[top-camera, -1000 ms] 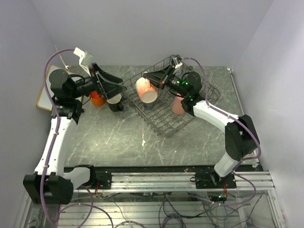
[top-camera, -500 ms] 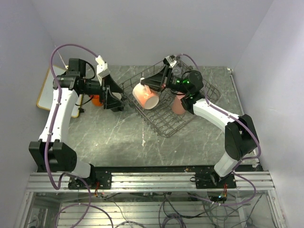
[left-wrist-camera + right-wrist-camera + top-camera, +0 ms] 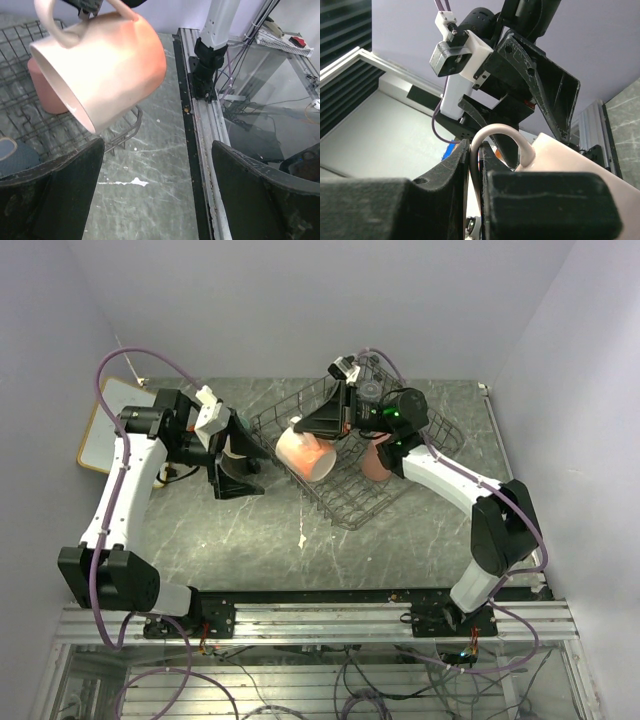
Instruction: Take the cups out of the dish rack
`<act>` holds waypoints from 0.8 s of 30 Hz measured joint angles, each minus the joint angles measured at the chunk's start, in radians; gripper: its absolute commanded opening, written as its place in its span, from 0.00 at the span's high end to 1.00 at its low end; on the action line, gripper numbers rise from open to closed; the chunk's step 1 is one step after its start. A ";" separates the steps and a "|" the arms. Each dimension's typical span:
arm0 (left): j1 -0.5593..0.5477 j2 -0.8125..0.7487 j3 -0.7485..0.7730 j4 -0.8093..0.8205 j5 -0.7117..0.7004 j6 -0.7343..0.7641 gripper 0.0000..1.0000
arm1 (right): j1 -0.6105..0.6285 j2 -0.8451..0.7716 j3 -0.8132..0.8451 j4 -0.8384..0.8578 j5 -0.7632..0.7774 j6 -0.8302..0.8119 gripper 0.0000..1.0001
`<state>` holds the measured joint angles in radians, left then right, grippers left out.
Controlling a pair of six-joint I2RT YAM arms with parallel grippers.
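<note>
My right gripper (image 3: 303, 426) is shut on the handle (image 3: 500, 135) of a pale pink mug (image 3: 303, 454). It holds the mug tilted in the air over the left end of the grey wire dish rack (image 3: 352, 502). In the left wrist view the mug (image 3: 105, 65) hangs close in front, mouth down-left. My left gripper (image 3: 258, 468) is open just left of the mug with nothing between its fingers (image 3: 50, 200). A tall pink tumbler (image 3: 375, 462) stands in the rack. A grey-blue cup (image 3: 12, 155) shows at the left edge of the left wrist view.
A wood-framed whiteboard (image 3: 100, 430) lies at the far left of the table. The metal rail (image 3: 380, 618) carrying the arm bases runs along the near edge. A white mark (image 3: 301, 537) sits on the marble top in front of the rack.
The left arm has come down over the table's left side, opened fully and turned its jaws toward the mug. The right gripper has carried the pink mug slightly left and nearer.
</note>
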<state>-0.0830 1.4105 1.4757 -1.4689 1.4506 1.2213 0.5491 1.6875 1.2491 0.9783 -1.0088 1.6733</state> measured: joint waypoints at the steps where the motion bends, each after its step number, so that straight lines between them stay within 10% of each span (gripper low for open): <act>1: 0.000 -0.006 0.000 -0.004 0.010 0.011 0.01 | 0.006 0.003 0.005 0.005 -0.002 0.004 1.00; 12: -0.008 0.000 0.000 -0.018 0.044 0.049 0.10 | 0.093 0.032 0.046 0.020 -0.009 0.018 1.00; 24: -0.062 -0.024 -0.005 -0.032 0.063 -0.029 0.77 | 0.136 0.134 0.135 0.227 0.017 0.126 1.00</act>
<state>-0.1452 1.3865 1.4704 -1.5005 1.5139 1.1919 0.6849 1.8217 1.3842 1.2053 -0.9920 1.7992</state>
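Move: The right fingers already hold the orange-white cup by its handle; its middle hangs about 3 cm back from them and 5 cm below, and the open left fingers wait roughly 8 cm left, 5 cm back and 8 cm lower. From the left hand the cup is some 8 cm right, 2 cm ahead and 3 cm up; the black cup about 19 cm ahead, 6 cm left, and the blue cup 18 cm ahead, 10 cm right, stand over 20 cm below. The right hand carries the cup some 5 cm left and back towards the left fingers, which close around its rim. ##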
